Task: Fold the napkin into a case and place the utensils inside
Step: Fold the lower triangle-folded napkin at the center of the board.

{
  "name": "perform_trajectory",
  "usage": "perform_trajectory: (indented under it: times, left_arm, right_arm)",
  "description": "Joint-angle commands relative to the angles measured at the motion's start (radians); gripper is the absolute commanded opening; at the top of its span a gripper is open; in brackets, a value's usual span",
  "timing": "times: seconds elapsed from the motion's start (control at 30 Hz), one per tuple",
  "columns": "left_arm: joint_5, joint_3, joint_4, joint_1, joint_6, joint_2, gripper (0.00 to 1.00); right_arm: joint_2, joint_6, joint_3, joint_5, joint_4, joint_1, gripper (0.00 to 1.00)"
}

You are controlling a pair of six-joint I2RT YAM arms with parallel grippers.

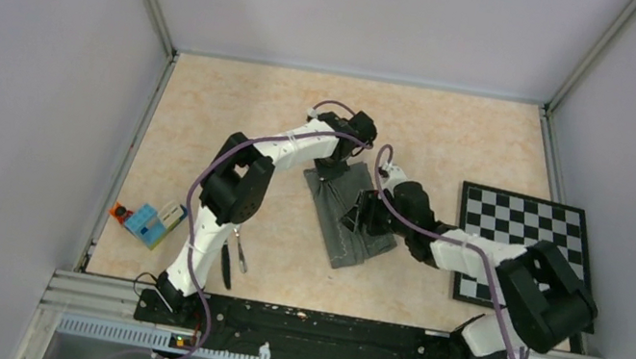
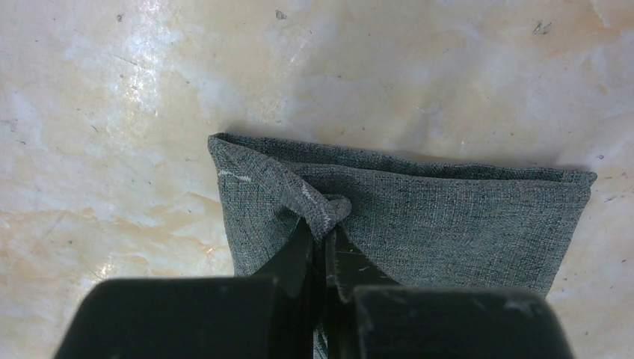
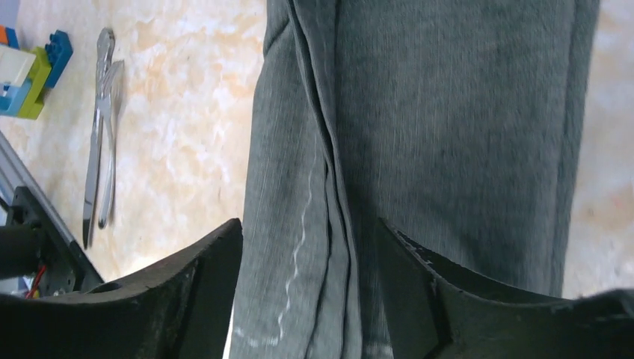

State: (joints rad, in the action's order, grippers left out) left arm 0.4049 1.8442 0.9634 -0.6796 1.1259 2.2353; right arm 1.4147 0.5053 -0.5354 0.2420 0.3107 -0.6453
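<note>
The dark grey napkin (image 1: pixel 349 216) lies mid-table, folded into a narrow oblong case. My left gripper (image 1: pixel 332 170) is at its far end, shut on a pinched bit of stitched hem (image 2: pixel 327 218); the cloth (image 2: pixel 448 217) spreads out flat beyond the pinch. My right gripper (image 1: pixel 365 215) hovers over the napkin's right side with its jaws open. Its fingers (image 3: pixel 200 288) straddle the layered fold edges (image 3: pixel 329 187) without pressing them. The utensils, a silver knife and fork (image 3: pixel 101 142), lie side by side on the table near the left arm's base (image 1: pixel 231 258).
A black-and-white checkered board (image 1: pixel 519 235) lies at the right, partly under the right arm. A small pile of coloured toy blocks (image 1: pixel 146 222) sits at the left, near the utensils. Metal rails edge the table.
</note>
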Motion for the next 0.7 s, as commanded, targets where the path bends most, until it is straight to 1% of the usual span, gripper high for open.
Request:
perform_trajectory:
  times: [0.0,0.07,0.23,0.3,0.47,0.5,0.57,0.63,0.67]
  left_arm:
    - [0.004,-0.005,-0.021,0.01,-0.011,0.006,0.01]
    - [0.0,-0.01,-0.026,0.012,-0.012,0.005,0.01]
    - [-0.039,-0.033,-0.058,0.021,-0.02,-0.004,0.03]
    - [-0.042,-0.041,-0.065,0.023,-0.023,-0.008,0.05]
    - [-0.069,-0.051,-0.079,0.031,-0.041,-0.026,0.12]
    - [-0.075,-0.055,-0.083,0.034,-0.048,-0.033,0.16]
    - [-0.098,-0.071,-0.099,0.04,-0.074,-0.056,0.32]
    - [-0.134,-0.095,-0.123,0.047,-0.113,-0.105,0.5]
    - [-0.15,-0.109,-0.139,0.048,-0.134,-0.129,0.56]
  right_arm:
    - [0.132,-0.05,-0.105,0.012,0.19,0.013,0.62]
    - [0.181,-0.062,-0.129,0.008,0.203,0.012,0.61]
    - [0.275,-0.068,-0.207,-0.002,0.171,0.012,0.53]
    - [0.303,-0.069,-0.234,-0.004,0.163,0.012,0.45]
    - [0.355,-0.047,-0.279,-0.05,0.141,0.013,0.16]
    - [0.358,-0.042,-0.283,-0.054,0.144,0.017,0.1]
    - [0.363,-0.032,-0.286,-0.04,0.156,0.028,0.0]
    - [0.377,-0.026,-0.297,-0.007,0.155,0.044,0.0]
    - [0.387,-0.023,-0.304,0.02,0.157,0.055,0.0]
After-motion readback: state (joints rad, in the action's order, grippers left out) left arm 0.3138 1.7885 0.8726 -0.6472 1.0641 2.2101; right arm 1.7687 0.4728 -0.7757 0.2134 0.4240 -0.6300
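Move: The left hand still grips the upper end of the napkin's raised fold. The fold's middle stretch, where the right fingers will shut, lies about 7 cm ahead of the right hand, 4 cm to its left and 3 cm below. From the left hand that stretch is some 6 cm back, 4 cm right and 1 cm lower. The napkin's near corner is about 8 cm back, 3 cm left and 4 cm below the right hand. The right fingers pinch the raised fold between them, a hand's breadth nearer the bases than the left grip, after the right hand has slid about 7 cm forward and 4 cm left while sinking 2.5 cm, open at first and shutting over the last half. The left hand, nearly in place, dips half a centimetre and then opens about halfway, letting its end of the fold go. ##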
